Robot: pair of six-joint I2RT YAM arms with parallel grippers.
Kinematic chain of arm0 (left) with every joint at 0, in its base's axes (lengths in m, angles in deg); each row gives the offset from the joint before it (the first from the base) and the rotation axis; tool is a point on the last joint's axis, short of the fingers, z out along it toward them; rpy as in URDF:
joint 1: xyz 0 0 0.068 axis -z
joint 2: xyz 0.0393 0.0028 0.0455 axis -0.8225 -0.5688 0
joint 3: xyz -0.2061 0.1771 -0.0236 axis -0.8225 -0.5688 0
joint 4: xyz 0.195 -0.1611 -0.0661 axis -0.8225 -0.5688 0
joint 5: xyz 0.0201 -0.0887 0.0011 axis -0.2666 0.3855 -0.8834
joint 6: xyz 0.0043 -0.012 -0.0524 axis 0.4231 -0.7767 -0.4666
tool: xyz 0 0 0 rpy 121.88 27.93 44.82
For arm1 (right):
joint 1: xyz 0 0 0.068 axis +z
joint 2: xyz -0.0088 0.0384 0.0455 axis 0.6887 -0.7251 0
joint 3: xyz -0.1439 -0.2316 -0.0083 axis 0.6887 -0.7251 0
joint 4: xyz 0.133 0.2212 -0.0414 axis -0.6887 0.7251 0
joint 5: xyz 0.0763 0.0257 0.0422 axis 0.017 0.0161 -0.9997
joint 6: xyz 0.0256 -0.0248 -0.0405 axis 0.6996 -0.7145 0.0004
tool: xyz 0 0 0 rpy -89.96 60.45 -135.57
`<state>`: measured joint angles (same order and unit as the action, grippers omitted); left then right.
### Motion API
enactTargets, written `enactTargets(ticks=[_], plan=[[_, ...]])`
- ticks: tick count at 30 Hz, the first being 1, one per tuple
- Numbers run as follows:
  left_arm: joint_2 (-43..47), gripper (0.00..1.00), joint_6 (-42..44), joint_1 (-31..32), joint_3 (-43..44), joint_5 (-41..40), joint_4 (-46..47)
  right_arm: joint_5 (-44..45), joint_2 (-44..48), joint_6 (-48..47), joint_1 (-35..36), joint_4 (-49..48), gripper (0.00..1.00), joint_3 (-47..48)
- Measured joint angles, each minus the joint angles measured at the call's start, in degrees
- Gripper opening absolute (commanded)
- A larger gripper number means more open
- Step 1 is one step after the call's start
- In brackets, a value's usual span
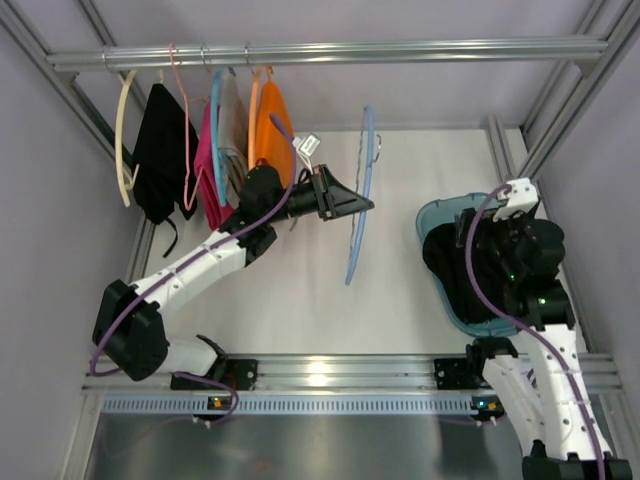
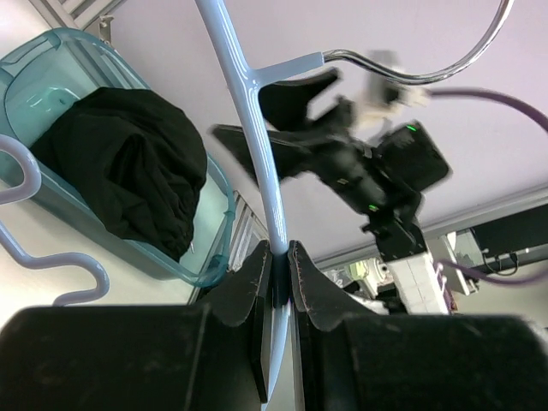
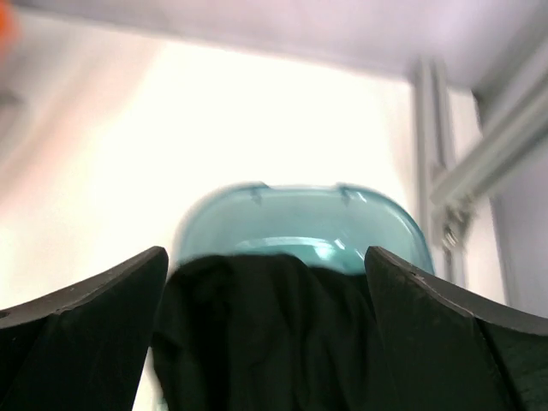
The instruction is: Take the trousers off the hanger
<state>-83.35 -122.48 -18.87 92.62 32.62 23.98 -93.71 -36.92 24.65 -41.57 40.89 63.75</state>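
My left gripper [image 1: 366, 204] is shut on a bare light-blue hanger [image 1: 360, 215], held upright in the air over the middle of the table. In the left wrist view the fingers [image 2: 257, 274] pinch the hanger's bar [image 2: 248, 111]. The black trousers [image 1: 445, 255] lie bunched in a teal basin [image 1: 435, 210] at the right. My right gripper [image 1: 505, 250] hangs open just above them, and in its wrist view the black trousers [image 3: 265, 342] lie loose below its spread fingers [image 3: 94, 317]. The orange trousers [image 1: 272, 125] hang on the rail at the back.
A metal rail [image 1: 400, 50] crosses the back. On it hang a cream hanger [image 1: 123, 140] with a black garment [image 1: 160, 150], a pink garment [image 1: 210, 170] and other hangers. Frame posts stand along both sides.
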Motion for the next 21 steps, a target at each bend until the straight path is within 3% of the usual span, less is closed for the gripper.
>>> enactTargets(ticks=[5, 10, 21], plan=[[-0.07, 0.0, -1.9, 0.0, 0.0, -1.33, 0.22, -14.73, 6.73, 7.17, 0.04, -0.72, 0.99, 4.15], [-0.11, 0.0, -4.02, 0.0, 0.02, -2.73, 1.09, -25.29, 2.38, 16.39, 0.39, -2.51, 0.99, 6.75], [-5.75, 0.0, -7.87, -0.22, 13.14, -6.4, 0.11, -29.55, -7.48, 21.07, 1.75, -3.45, 0.99, 9.55]])
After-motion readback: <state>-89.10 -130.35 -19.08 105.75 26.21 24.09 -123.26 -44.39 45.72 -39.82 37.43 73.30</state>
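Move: In the left hand's grip, the emptied blue hanger is bound for the rail, whose nearest stretch lies roughly 17 cm ahead, level sideways and 16 cm above; the orange trousers hang about 22 cm to that hand's left and 9 cm farther out, near its height. From the right hand, the hanger's middle is some 27 cm left, level fore-and-aft and 8 cm higher, while the black trousers lie in the bin about 18 cm below and 3 cm right. Swinging away from the bin with its fingers wide open and empty, the right hand goes about 10 cm left and rises some 6 cm, turning counter-clockwise and rolling its left side up, so its fingers come round towards the hanger. The left hand keeps its pinch on the hanger and carries it up about 7 cm and forward 4 cm towards the rail, slowly at first, then faster. ##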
